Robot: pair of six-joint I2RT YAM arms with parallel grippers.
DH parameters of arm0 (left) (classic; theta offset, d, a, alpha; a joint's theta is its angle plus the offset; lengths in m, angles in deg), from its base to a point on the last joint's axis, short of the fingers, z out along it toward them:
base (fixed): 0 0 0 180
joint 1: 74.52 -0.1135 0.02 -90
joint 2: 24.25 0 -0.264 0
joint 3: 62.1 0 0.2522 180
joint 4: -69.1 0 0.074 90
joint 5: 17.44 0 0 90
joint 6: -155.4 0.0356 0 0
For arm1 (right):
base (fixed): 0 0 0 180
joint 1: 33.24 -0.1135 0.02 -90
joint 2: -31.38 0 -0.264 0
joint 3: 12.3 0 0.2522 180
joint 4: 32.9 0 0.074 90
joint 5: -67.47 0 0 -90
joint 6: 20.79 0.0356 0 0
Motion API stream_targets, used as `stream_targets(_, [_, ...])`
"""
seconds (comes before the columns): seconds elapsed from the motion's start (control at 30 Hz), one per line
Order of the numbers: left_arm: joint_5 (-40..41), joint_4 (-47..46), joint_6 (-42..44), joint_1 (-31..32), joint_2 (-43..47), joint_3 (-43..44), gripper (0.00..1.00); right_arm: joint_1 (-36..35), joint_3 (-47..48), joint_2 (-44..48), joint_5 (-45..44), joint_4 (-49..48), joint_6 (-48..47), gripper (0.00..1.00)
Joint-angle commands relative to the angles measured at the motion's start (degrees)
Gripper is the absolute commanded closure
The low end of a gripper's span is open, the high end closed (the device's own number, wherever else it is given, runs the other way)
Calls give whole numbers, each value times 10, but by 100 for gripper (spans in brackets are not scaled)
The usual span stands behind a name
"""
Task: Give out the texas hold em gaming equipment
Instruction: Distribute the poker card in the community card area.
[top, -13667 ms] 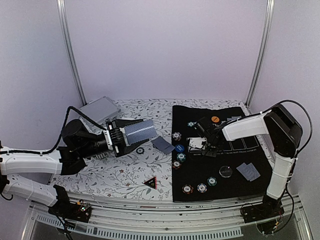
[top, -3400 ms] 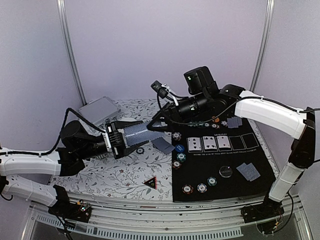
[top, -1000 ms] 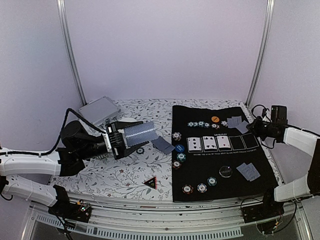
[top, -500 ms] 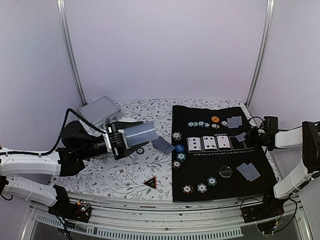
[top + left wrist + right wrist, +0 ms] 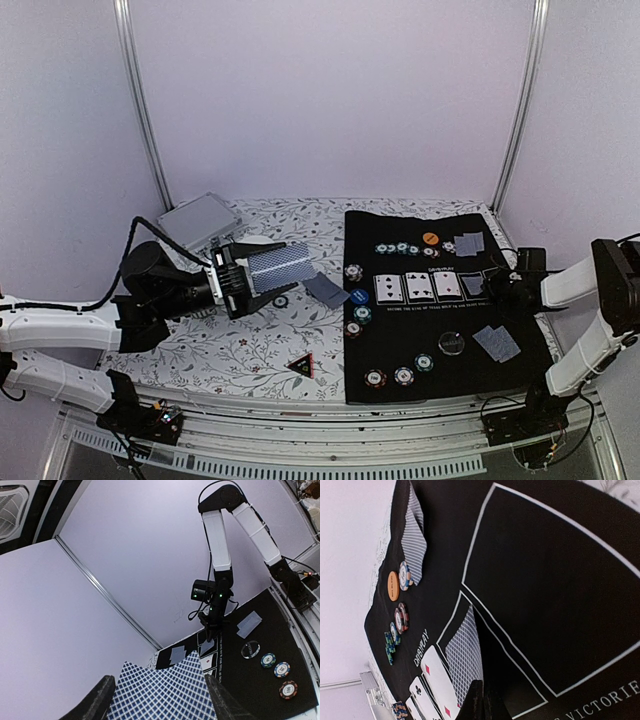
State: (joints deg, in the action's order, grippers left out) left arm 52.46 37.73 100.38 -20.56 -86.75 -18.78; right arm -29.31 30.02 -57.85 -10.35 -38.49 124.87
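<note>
My left gripper [image 5: 258, 270] hovers over the floral cloth, shut on a deck of blue-checked playing cards [image 5: 283, 263], which fills the bottom of the left wrist view [image 5: 167, 687]. My right gripper [image 5: 497, 287] is low over the black mat [image 5: 520, 320], shut on one face-down card [image 5: 473, 285]. That card [image 5: 463, 655] slants over the fourth white box, beside three face-up cards [image 5: 417, 287]. Striped chips sit in a back row [image 5: 402, 248], a column [image 5: 355, 300] with a blue button [image 5: 358, 297], and a front row [image 5: 402, 375].
A silver case [image 5: 200, 218] lies at the back left. Face-down card pairs rest at the mat's back right [image 5: 468, 242] and front right [image 5: 497, 343], and another on the cloth [image 5: 325, 290]. A disc [image 5: 452, 343] and a dark triangle [image 5: 300, 365] lie near the front.
The right gripper has carried its card from the mat's back right edge down and leftward to the fourth box. The left arm and deck have not moved.
</note>
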Motion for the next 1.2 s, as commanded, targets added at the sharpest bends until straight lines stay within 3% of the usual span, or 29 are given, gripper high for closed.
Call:
stream_targets(0.0, [-3,-10,3,9,12,6,43,-14,-3,-7,-23,-24,33,98])
stream_targets(0.73, [-2,-9,6,10,13,6,43,-14,18,-29,-22,-19,54,98])
stream_targets(0.87, [-1,-9,6,10,12,6,44,-14,11,-21,-26,-16,64,92])
stream_targets(1.0, [-1,-8,6,10,12,6,43,-14,-3,-9,-25,-15,81,74])
stream_targets(1.17, [-1,-8,6,10,12,6,44,-14,-11,9,-18,-11,84,69])
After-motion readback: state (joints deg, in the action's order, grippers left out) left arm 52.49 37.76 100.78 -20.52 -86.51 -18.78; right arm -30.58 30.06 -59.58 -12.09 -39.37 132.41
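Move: The right hand holds the face-down card by its near right edge, low over the fourth community slot, whose middle is about 2 cm ahead, 2 cm left and 1 cm below. The third face-up card is some 9 cm left and 2 cm ahead; the empty fifth slot is 5 cm right, 2 cm ahead. From the left hand, that fourth slot lies roughly 46 cm right, 22 cm ahead and 29 cm lower. The right hand sinks about 1 cm over the fourth slot, nearly in place, then opens about a third, releasing the card. ##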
